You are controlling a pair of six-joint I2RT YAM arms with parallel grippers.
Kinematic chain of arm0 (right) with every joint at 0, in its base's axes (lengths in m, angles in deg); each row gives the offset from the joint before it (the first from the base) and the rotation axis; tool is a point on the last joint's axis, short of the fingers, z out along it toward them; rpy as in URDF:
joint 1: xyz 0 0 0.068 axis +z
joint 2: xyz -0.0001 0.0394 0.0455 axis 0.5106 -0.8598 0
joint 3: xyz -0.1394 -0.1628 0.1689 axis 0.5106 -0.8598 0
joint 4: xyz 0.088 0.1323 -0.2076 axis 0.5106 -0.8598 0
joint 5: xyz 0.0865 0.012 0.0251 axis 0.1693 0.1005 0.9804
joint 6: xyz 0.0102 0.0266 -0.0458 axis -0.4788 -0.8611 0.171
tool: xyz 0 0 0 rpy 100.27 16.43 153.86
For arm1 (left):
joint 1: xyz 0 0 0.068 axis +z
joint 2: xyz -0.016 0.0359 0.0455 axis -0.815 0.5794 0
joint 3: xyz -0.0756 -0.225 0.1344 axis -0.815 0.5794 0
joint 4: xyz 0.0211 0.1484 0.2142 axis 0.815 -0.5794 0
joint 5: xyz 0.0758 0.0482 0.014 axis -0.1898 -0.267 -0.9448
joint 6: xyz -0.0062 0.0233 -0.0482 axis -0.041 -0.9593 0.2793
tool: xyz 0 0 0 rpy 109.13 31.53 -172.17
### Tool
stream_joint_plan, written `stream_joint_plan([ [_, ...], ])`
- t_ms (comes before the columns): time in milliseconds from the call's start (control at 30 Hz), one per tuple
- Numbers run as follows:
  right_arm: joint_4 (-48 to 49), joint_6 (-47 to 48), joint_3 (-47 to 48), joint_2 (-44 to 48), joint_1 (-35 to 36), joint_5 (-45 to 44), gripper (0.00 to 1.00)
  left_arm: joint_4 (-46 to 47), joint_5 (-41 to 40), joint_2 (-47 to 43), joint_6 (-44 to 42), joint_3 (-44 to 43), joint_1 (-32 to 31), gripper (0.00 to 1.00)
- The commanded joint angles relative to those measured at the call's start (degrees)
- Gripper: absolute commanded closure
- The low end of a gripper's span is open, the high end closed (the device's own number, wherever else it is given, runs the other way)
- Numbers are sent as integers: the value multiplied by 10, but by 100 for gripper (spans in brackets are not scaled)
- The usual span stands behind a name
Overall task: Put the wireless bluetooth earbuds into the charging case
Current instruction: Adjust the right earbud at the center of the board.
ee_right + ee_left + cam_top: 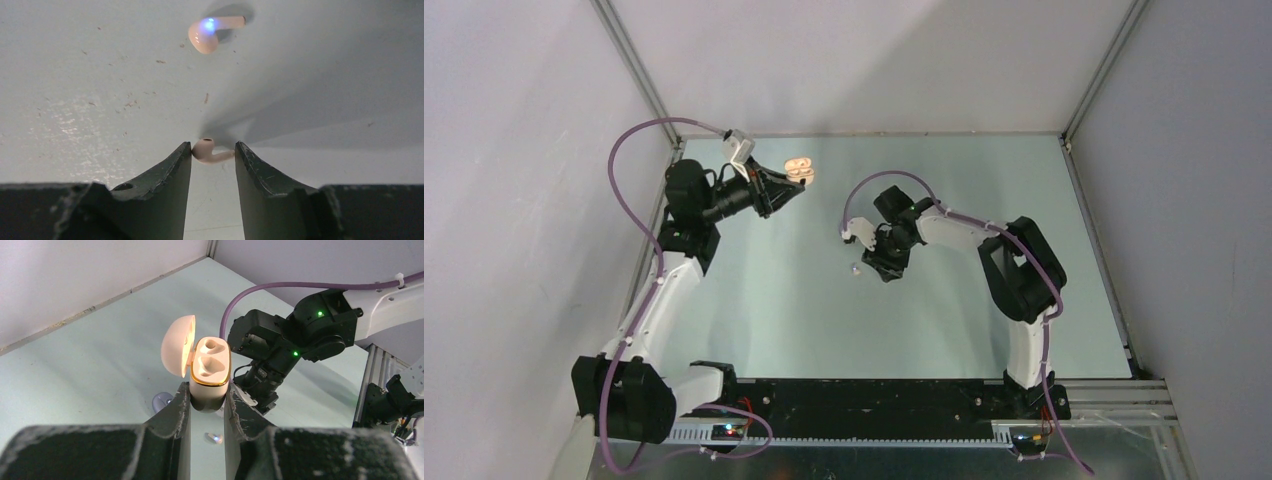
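A cream charging case with a gold rim has its lid swung open and both sockets empty. My left gripper is shut on its lower body and holds it above the table, at the back left in the top view. My right gripper points down at the table with its jaws apart. A cream-beige earbud lies between its fingertips, with the head against the left tip and the stem end at the right tip. A second cream earbud, showing a blue light, lies on the table beyond it.
A rounded purple object rests on the table beside the right gripper, partly hidden by a finger. Grey walls and metal frame posts close in the pale green table. The right arm hangs just beyond the held case.
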Motion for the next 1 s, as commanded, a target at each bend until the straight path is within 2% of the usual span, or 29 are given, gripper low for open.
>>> stream_joint_plan([
  [0, 11, -6, -2, 27, -16, -29, 59, 6, -6, -9, -4, 5, 4, 100],
  [333, 1, 48, -1, 46, -89, -55, 61, 9, -7, -1, -3, 4, 3, 100],
  [567, -9, 31, 5, 57, -123, -60, 61, 9, -6, 4, -2, 1, 5, 100],
  [633, -18, -30, 20, 63, -128, -46, 62, 9, -6, 5, -2, 1, 4, 100],
  [800, -55, -305, 46, 65, -141, 12, 63, 7, -5, 10, 1, -6, 4, 100],
  [867, -68, -369, 56, 55, -138, 33, 61, 4, -6, 10, 0, -9, 4, 100],
  [967, -84, -399, 89, 21, -128, 43, 60, -6, -8, 7, -6, -10, 3, 100],
])
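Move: The right earbud lies between the right gripper's fingertips, level with them fore-and-aft and sideways and about 1 cm below. From the right hand, the left earbud is some 6 cm to the left and 1 cm ahead; the closed purple case is about 12 cm ahead and 7 cm left, both near table height. From the left hand, which holds the open charging case, the right earbud is about 16 cm right, 2 cm back and 30 cm below. Keep the right gripper low and part-open around the right earbud and sweep right and forward, some 9 cm right and 6 cm forward, dragging the earbud along the table with the fingertips and leaving it behind on the way. Then lift about 3 cm while easing back and left a couple of centimetres, turning the hand about 35 degrees clockwise, fingers still apart. ##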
